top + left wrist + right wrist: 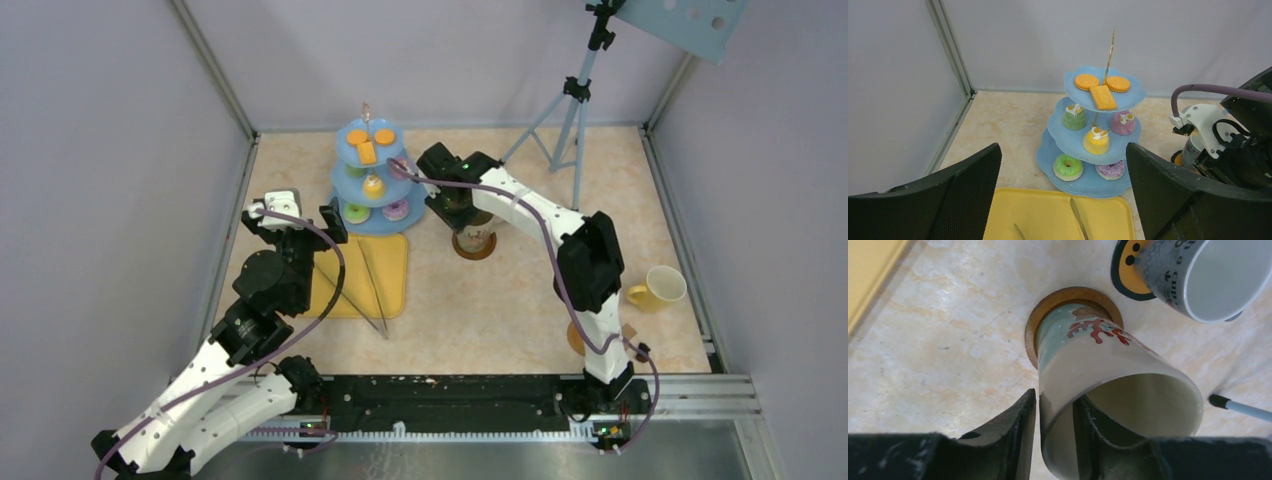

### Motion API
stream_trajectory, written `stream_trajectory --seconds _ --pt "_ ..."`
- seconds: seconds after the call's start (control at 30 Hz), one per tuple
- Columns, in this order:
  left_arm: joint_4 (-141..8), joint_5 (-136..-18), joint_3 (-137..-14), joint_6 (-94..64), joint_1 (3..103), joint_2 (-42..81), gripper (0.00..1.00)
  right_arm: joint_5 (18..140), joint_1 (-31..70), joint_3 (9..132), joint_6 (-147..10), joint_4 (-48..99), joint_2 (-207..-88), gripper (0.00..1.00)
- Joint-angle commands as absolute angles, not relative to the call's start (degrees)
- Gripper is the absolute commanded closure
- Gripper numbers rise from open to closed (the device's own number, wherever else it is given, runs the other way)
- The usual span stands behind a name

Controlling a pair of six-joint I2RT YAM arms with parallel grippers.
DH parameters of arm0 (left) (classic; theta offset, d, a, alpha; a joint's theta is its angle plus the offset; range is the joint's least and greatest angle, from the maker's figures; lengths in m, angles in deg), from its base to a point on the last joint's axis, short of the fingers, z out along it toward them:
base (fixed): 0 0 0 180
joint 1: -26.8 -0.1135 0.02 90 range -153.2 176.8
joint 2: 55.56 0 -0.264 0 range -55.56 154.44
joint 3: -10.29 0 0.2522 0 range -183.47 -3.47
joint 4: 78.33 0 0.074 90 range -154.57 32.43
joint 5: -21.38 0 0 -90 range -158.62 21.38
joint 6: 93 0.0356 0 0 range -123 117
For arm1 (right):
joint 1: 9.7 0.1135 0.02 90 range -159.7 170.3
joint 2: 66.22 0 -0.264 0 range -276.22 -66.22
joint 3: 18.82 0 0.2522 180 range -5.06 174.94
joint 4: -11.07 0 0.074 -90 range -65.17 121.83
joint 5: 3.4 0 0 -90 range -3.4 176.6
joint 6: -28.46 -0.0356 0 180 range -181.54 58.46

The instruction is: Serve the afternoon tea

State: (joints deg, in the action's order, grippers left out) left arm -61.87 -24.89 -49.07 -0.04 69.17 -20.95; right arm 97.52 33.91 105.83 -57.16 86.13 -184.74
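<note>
A cream mug with a red reindeer print stands on a round brown coaster. My right gripper straddles its rim, one finger outside and one inside, with a thin gap to the wall, so it is open. A grey mug lies beside it on a black and orange coaster. The light-blue three-tier stand carries orange biscuits, a yellow cake, a green doughnut and a purple doughnut. My left gripper hangs wide open and empty over the yellow tray, facing the stand.
The flat yellow tray with long metal tongs lies in front of the stand. A yellow mug sits at the right, and another coaster near the right arm's base. A tripod stands at the back right.
</note>
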Motion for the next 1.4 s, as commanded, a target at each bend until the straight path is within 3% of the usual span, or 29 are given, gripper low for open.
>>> stream_trajectory --seconds 0.0,0.2,0.27,0.3,0.33,0.47,0.6,0.77,0.93,1.13,1.37 --pt "-63.23 -25.44 -49.76 -0.09 69.08 -21.17 0.01 101.47 34.33 103.59 -56.94 82.17 -180.28 0.64" --pt "-63.11 -25.48 -49.86 -0.13 69.07 -20.83 0.01 103.6 34.8 100.31 -57.23 80.88 -172.95 0.5" --pt "-63.16 -25.12 -49.79 -0.09 69.07 -20.86 0.01 103.6 35.02 95.59 -57.82 77.26 -167.26 0.34" --pt "-63.09 -24.93 -49.81 -0.09 69.07 -20.92 0.01 102.65 35.04 93.1 -58.37 75.92 -163.96 0.14" --pt "-63.16 -24.86 -49.78 -0.05 69.07 -20.93 0.01 101.57 35.04 90.43 -59.1 74.26 -160.49 0.08" --pt "-63.16 -25.06 -49.83 0.1 69.07 -20.74 0.01 96.14 35.12 74.82 -63.39 66.07 -144.72 0.06" --pt "-63.03 -25.27 -49.85 -0.01 69.1 -20.78 0.01 104.47 35.04 56.03 -75.8 59.6 -131.53 0.06" --pt "-63.0 -25.46 -49.91 0.02 69.07 -20.23 0.01 118.56 34.33 43.35 -104.74 70.66 -122.12 0.02" --pt "-62.79 -25.79 -49.95 -0.36 69.07 -20.42 0.01 118.71 32.94 30.8 -130.86 77.87 -115.36 0.01" --pt "-62.59 -25.92 -49.96 -0.42 69.07 -20.05 0.01 115.59 21.81 25.1 -133.17 76.74 -115.85 0.02" --pt "-62.68 -25.7 -49.94 -0.28 69.07 -20.22 0.01 109.26 21.15 21.19 -134.65 71.38 -116.43 0.05"
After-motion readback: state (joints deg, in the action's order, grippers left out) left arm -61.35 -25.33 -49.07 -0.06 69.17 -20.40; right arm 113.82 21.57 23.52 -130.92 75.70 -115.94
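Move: The big patterned mug stands on its brown coaster with the right fingers astride its rim, its middle about 3 cm right, 2 ahead and 5 below. The pale wooden coaster lies about 21 cm back, 29 right and 11 below; the wood blocks stand some 8 cm to its right, level with it, and the yellow mug 14 right and 9 farther out. From the left hand the pale coaster is about 12 cm back, 54 right, 34 below. The big mug's rim is let go as the right fingers spread wide, and the hand climbs clear by about 10 cm, already drawing back and to the right. It swings on towards the pale wooden coaster, sinking steeply and easing to a stop low over the table beside it, some 30 cm away across the table, turned about 80 degrees clockwise and still open. ##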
